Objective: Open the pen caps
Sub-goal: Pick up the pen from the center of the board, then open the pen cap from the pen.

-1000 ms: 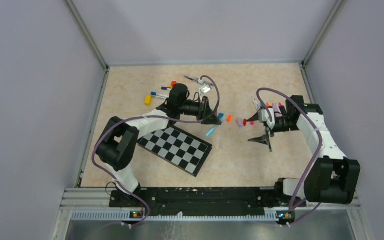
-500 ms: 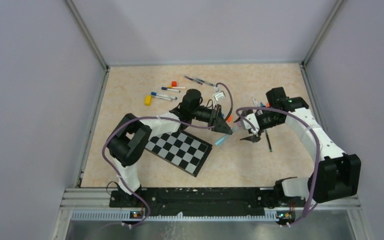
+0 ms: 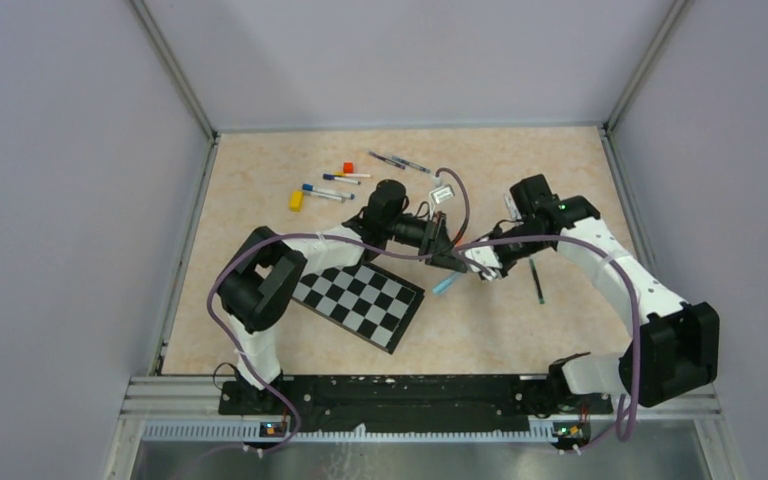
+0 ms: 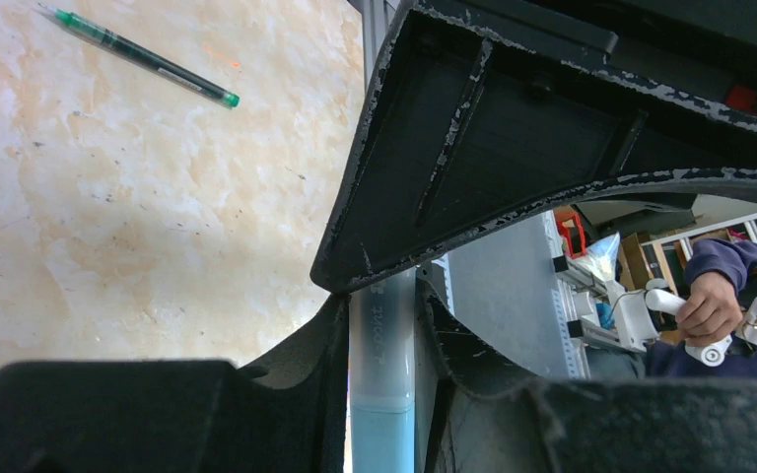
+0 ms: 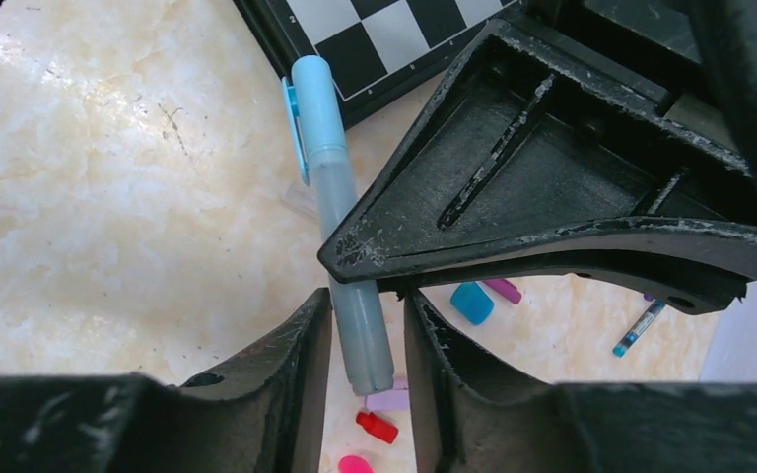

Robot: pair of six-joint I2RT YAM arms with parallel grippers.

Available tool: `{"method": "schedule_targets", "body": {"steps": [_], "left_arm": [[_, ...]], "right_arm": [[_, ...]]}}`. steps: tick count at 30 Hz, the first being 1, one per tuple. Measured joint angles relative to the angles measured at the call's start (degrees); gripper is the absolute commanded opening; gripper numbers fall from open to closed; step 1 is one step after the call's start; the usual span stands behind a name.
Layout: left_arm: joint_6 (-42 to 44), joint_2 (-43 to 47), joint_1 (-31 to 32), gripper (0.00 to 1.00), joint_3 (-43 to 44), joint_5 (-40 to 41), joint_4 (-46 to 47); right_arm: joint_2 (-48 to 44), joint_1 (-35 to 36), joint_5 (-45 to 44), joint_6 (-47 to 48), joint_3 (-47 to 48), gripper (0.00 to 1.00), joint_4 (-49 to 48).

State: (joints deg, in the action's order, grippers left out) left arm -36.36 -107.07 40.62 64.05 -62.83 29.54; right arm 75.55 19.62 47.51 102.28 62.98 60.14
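A light-blue pen (image 5: 340, 246) hangs in the air between both grippers. Its light-blue pen cap (image 5: 315, 99) with a clip points toward the checkerboard. My left gripper (image 4: 384, 365) is shut on the pen where the frosted barrel meets the blue part. In the right wrist view my right gripper (image 5: 367, 345) has its fingers closed narrowly round the pen's grey back end. From above, the two grippers meet tip to tip at the pen (image 3: 445, 285). Loose caps lie on the table below: blue (image 5: 471, 302), purple (image 5: 503, 290), lilac (image 5: 386, 399), red (image 5: 377, 427) and pink (image 5: 355, 463).
A checkerboard (image 3: 355, 298) lies front left of the grippers. A yellow block (image 3: 295, 200), an orange-red cube (image 3: 348, 168) and several pens (image 3: 330, 190) lie at the back left. A dark pen (image 3: 536, 280) lies under the right arm.
My right gripper swung left to the pen held by the left gripper, and its jaws narrowed round the pen's end. The left gripper carried the pen a little to the right.
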Motion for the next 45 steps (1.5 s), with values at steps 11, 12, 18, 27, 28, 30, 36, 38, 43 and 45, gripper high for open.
{"method": "schedule_targets", "body": {"steps": [11,12,18,27,28,30,36,38,43,45], "left_arm": [[-0.70,-0.22,0.15,0.41,-0.22,0.76,-0.68],[-0.39,0.07,0.17,0.44,-0.57,1.18,-0.66],[3.43,8.07,0.37,0.67,-5.14,8.59,-0.39],[5.49,25.70,-1.07,0.99,-19.08,21.07,13.75],[4.15,25.88,-1.64,0.99,-20.48,21.51,16.20],[-0.96,25.24,-3.69,0.99,-23.89,22.27,22.93],[-16.92,17.66,-10.03,0.99,-31.93,23.06,44.70],[-17.90,17.59,-10.16,0.99,-32.50,23.26,45.44],[-10.95,23.34,-7.50,0.99,-30.58,25.33,34.25],[-7.91,25.33,-6.36,0.99,-28.57,26.38,29.18]], "right_arm": [[-1.07,0.42,-1.18,0.63,-2.14,0.00,-1.03],[-1.42,0.42,-1.16,0.57,-2.56,0.00,-1.20],[-4.98,0.59,0.59,-2.99,-7.82,0.00,-0.57],[-11.13,-6.97,10.86,-21.24,-12.66,0.00,-3.72],[-11.47,-7.78,11.82,-22.99,-13.00,0.00,-4.33],[-12.48,-9.70,14.36,-29.07,-14.64,0.00,-7.04],[-13.79,-13.81,21.68,-50.99,-22.23,0.00,-20.15],[-13.57,-14.62,23.34,-57.53,-24.11,0.00,-24.37],[-12.46,-15.76,29.29,-76.30,-27.45,0.00,-39.58],[-11.96,-16.09,31.28,-84.56,-29.31,0.00,-47.60]]}}
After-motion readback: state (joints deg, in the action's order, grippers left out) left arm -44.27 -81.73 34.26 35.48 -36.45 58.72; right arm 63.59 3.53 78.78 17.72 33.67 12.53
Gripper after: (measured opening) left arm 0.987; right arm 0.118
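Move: The light-blue pen, still gripped by the left hand, slants down with its tail between the right hand's open fingers; its middle is about 4 cm left, 3 cm back and 3 cm below the right hand. From the left hand that middle is some 2 cm left, 2 cm back and 1 cm lower. About 15 cm below the right hand lie the orange cap (9 cm forward, 1 cm left), the light-blue cap (10 cm forward, 5 cm left) and the checkerboard's middle (24 cm left, 4 cm back). The right hand closes its fingers on the pen's tail end while the left hand holds nearly still; then the left fingers spread wide, let go and clear away about 8 cm to the left and up and a little forward. As the left hand lets go, the right hand, gripping the pen, draws back towards the base by about 5 cm, then eases slightly forward while its wrist rolls strongly, by some 60 degrees, and its fingers swing up from slanting down to pointing left, almost level. ##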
